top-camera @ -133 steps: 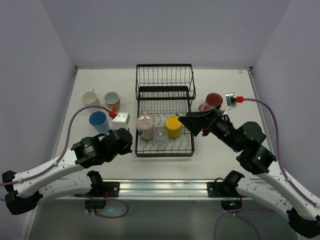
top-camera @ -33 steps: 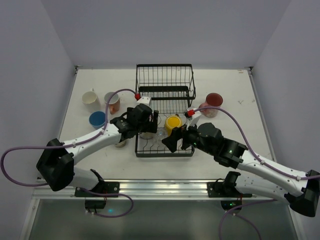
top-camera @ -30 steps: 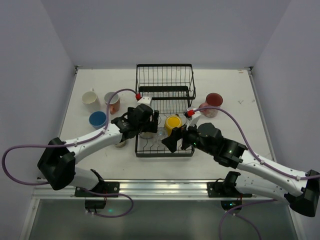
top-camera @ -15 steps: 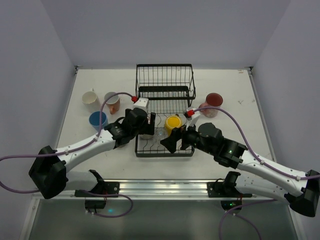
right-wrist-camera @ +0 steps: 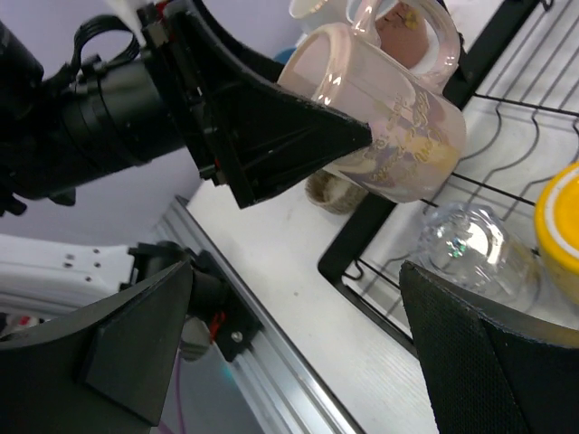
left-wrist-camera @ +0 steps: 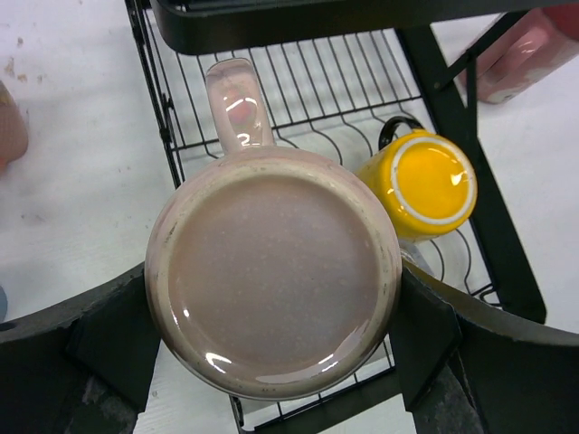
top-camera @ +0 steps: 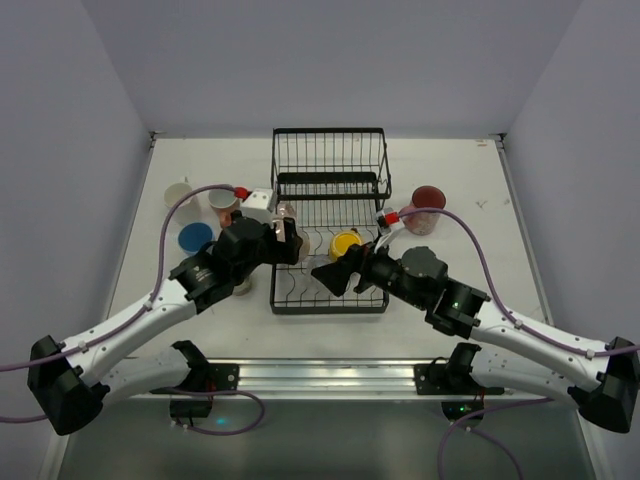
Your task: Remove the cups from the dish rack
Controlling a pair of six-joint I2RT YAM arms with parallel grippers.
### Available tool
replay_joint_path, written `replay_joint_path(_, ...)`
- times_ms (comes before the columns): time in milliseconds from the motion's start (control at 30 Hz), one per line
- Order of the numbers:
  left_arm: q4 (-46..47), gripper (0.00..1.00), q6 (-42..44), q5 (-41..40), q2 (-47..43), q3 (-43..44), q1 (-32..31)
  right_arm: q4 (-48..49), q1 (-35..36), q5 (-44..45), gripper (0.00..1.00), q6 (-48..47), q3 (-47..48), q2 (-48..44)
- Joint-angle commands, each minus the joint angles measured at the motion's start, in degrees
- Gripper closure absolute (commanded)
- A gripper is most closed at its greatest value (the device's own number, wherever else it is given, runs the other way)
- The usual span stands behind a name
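My left gripper [top-camera: 284, 234] is shut on the pink patterned mug [top-camera: 287, 213] and holds it tilted above the front left corner of the black wire dish rack [top-camera: 330, 160]. In the left wrist view the mug's base [left-wrist-camera: 271, 280] fills the gap between the fingers [left-wrist-camera: 99, 334]. A yellow cup [top-camera: 345, 243] stands on the rack's lower tier and shows in the left wrist view [left-wrist-camera: 430, 181]. A clear glass [right-wrist-camera: 466, 249] stands beside it. My right gripper [top-camera: 335, 276] is open and empty above the rack's front, near the glass.
A white cup [top-camera: 178, 193], a salmon-pink cup [top-camera: 222, 198] and a blue cup [top-camera: 195, 237] stand on the table left of the rack. A grey-beige cup [right-wrist-camera: 339, 192] sits by the rack's front left corner. A dark red cup [top-camera: 428, 198] and a pink one [top-camera: 415, 225] stand to the right.
My left gripper has lifted the pink patterned mug up off the rack's lower tier and drawn it left. My right gripper has edged left over the rack's front.
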Motion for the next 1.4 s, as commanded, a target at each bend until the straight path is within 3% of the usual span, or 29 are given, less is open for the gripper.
replay_joint_path(0, 5.4, 1.00, -0.1, 1.8, -6.1, 3.6, 0.0, 12.3, 0.4, 0.4, 0.01, 6.3, -1.8, 0.7)
replay_joint_path(500, 8.6, 1.00, -7.7, 13.3, -16.7, 7.0, 0.0, 18.0, 0.3, 8.1, 0.06, 14.6, -6.0, -0.9)
replay_joint_path(700, 15.9, 1.00, -14.2, 21.9, -18.0, 4.3, 0.0, 24.8, 0.3, -0.1, 0.07, 13.1, -6.4, -0.4)
replay_joint_path(833, 22.7, 1.00, -17.8, 27.5, -17.6, 2.6, 0.0, 32.6, 0.4, -3.1, 0.14, 12.4, -7.0, -0.3)
replay_joint_path(1000, 27.5, 1.00, -23.2, 31.5, -17.4, 1.7, 0.0, 41.1, 0.3, -4.6, 0.32, 9.3, -8.0, -1.3)
replay_joint_path(1200, 32.9, 1.00, -29.0, 34.5, -18.0, -1.4, -0.1, 46.8, 0.3, -8.6, 0.41, 6.7, -7.3, -2.1)
replay_joint_path(1300, 33.3, 0.87, -29.4, 34.5, -18.7, -2.0, 0.0, 49.5, 0.3, -11.5, 0.64, 8.2, -6.8, -1.7)
replay_joint_path(1333, 33.4, 0.71, -29.3, 34.5, -19.2, -2.1, 0.0, 50.0, 0.3, -11.6, 0.73, 8.8, -7.2, -1.8)
replay_joint_path(1367, 33.4, 0.61, -29.0, 34.5, -19.6, -2.2, 0.0, 51.0, 0.3, -11.8, 0.91, 9.9, -7.5, -2.0)
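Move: Hanging bottom-up from the left fingers, already clear of the rack, the pink mug is bound for the right gripper, which waits open about 9 cm back, 9 cm right and 6 cm above the left hand. From the right hand the mug lies some 11 cm ahead, 8 cm left and 7 cm below; the yellow cup 12 cm ahead, 5 right, 18 below; the clear glass 7 ahead, 1 left, 18 below. Carrying the still-gripped mug up about 18 cm, back 10 and somewhat right over the rack, the left hand rolls its left side down and swings clockwise, turning the rim to the right gripper. The right hand, after a small rise, climbs to some 12 cm and eases back, tips its fingers up about 35 degrees, then closes them on the mug's wall at the rim, one finger inside. ##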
